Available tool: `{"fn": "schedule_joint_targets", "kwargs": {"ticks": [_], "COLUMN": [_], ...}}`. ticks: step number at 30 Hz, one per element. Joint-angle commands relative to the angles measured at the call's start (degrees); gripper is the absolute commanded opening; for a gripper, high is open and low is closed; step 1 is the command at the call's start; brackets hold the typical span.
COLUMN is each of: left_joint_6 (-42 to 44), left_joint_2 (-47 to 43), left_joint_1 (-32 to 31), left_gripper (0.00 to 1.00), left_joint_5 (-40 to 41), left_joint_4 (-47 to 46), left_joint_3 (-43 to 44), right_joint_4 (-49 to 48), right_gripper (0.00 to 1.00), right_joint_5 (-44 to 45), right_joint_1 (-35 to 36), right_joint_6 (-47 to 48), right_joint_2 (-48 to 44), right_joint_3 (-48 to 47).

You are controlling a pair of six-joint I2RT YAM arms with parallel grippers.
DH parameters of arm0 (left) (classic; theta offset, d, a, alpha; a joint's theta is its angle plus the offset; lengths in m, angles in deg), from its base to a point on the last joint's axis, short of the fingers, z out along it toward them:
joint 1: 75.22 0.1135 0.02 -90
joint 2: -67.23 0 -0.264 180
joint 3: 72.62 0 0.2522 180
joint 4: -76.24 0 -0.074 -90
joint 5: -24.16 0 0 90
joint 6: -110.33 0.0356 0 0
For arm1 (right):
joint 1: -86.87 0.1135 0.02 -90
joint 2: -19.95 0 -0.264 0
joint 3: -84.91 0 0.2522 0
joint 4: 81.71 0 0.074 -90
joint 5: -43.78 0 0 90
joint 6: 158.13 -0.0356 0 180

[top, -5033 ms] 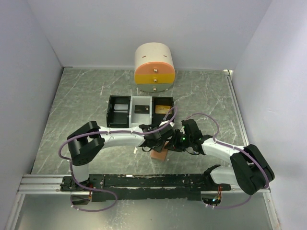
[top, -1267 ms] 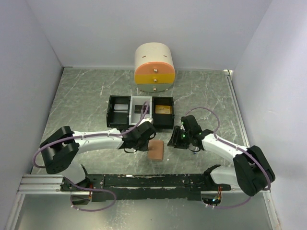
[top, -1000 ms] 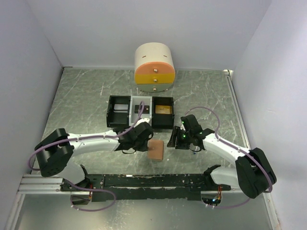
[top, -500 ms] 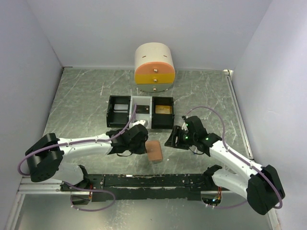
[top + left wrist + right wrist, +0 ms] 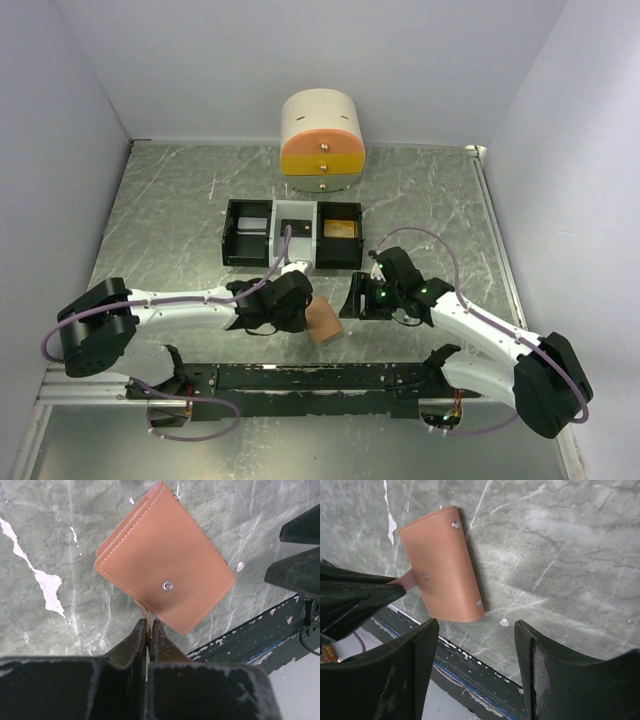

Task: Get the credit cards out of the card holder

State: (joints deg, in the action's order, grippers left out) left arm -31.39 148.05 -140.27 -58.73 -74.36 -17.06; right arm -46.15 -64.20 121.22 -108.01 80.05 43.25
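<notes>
The card holder (image 5: 322, 322) is a tan leather wallet, folded shut and lying near the table's front edge. It also shows in the left wrist view (image 5: 165, 585) and the right wrist view (image 5: 442, 565). My left gripper (image 5: 298, 312) (image 5: 146, 626) is shut on a thin strap at the holder's near edge. My right gripper (image 5: 352, 300) (image 5: 476, 630) is open just right of the holder and touches nothing. An orange-gold credit card (image 5: 340, 230) and a dark one (image 5: 297, 229) lie in tray compartments.
The black-and-white compartment tray (image 5: 240, 260) sits behind the arms, mid-table. A cream and orange drawer unit (image 5: 322, 145) stands at the back wall. A black rail (image 5: 320, 378) runs along the near edge, close to the holder. Side walls close in the table.
My left gripper has drawn back left and toward the near edge, dragging the card holder with it. My right gripper has opened wider and risen a little.
</notes>
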Motion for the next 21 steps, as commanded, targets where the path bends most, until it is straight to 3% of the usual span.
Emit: {"fn": "schedule_joint_targets", "kwargs": {"ticks": [1,9,13,16,21], "left_joint_6": [-1.5,-4.3,-4.3,-4.0,-2.5], "left_joint_2": [0.6,-6.1,-12.0,-16.5,-17.3], "left_joint_1": [-0.7,-1.3,-1.3,-1.2,-1.2], "left_gripper": [0.07,0.07,0.07,0.07,0.07], "left_joint_5": [0.9,4.2,6.4,6.5,6.0], "left_joint_4": [-1.4,-0.2,2.0,-1.5,-4.5], "left_joint_3": [1.7,-0.2,0.8,-1.4,-3.2], "right_joint_4": [0.8,2.2,0.3,-1.7,-5.3], "right_gripper": [0.63,0.63,0.62,0.62,0.62], "right_joint_5": [1.4,11.0,8.7,7.2,7.5], "right_joint_1": [2.3,7.9,7.9,7.9,7.9], "right_joint_6": [-0.2,-0.1,3.0,2.7,1.7], "right_joint_2": [0.0,2.2,5.2,7.1,9.3], "right_joint_3": [-1.5,-6.5,-8.8,-9.4,-9.5]}}
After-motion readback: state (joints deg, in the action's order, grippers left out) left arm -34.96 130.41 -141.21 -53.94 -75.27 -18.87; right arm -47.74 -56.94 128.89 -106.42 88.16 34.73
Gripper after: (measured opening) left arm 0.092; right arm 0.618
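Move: The left fingers already pinch the card holder's strap; the closed holder's middle lies about 4 cm to the right of them, 1 cm ahead and 2 cm down. From the right hand the holder is some 6 cm left, 2 cm back and 4 cm below. The tray's white middle compartment stands roughly 19 cm ahead of the left hand and 2 cm left; its right black compartment is 19 cm ahead, 8 cm right. Keeping the strap pinched, the left hand lifts about 9 cm while the open right hand shifts 4 cm left-forward. ##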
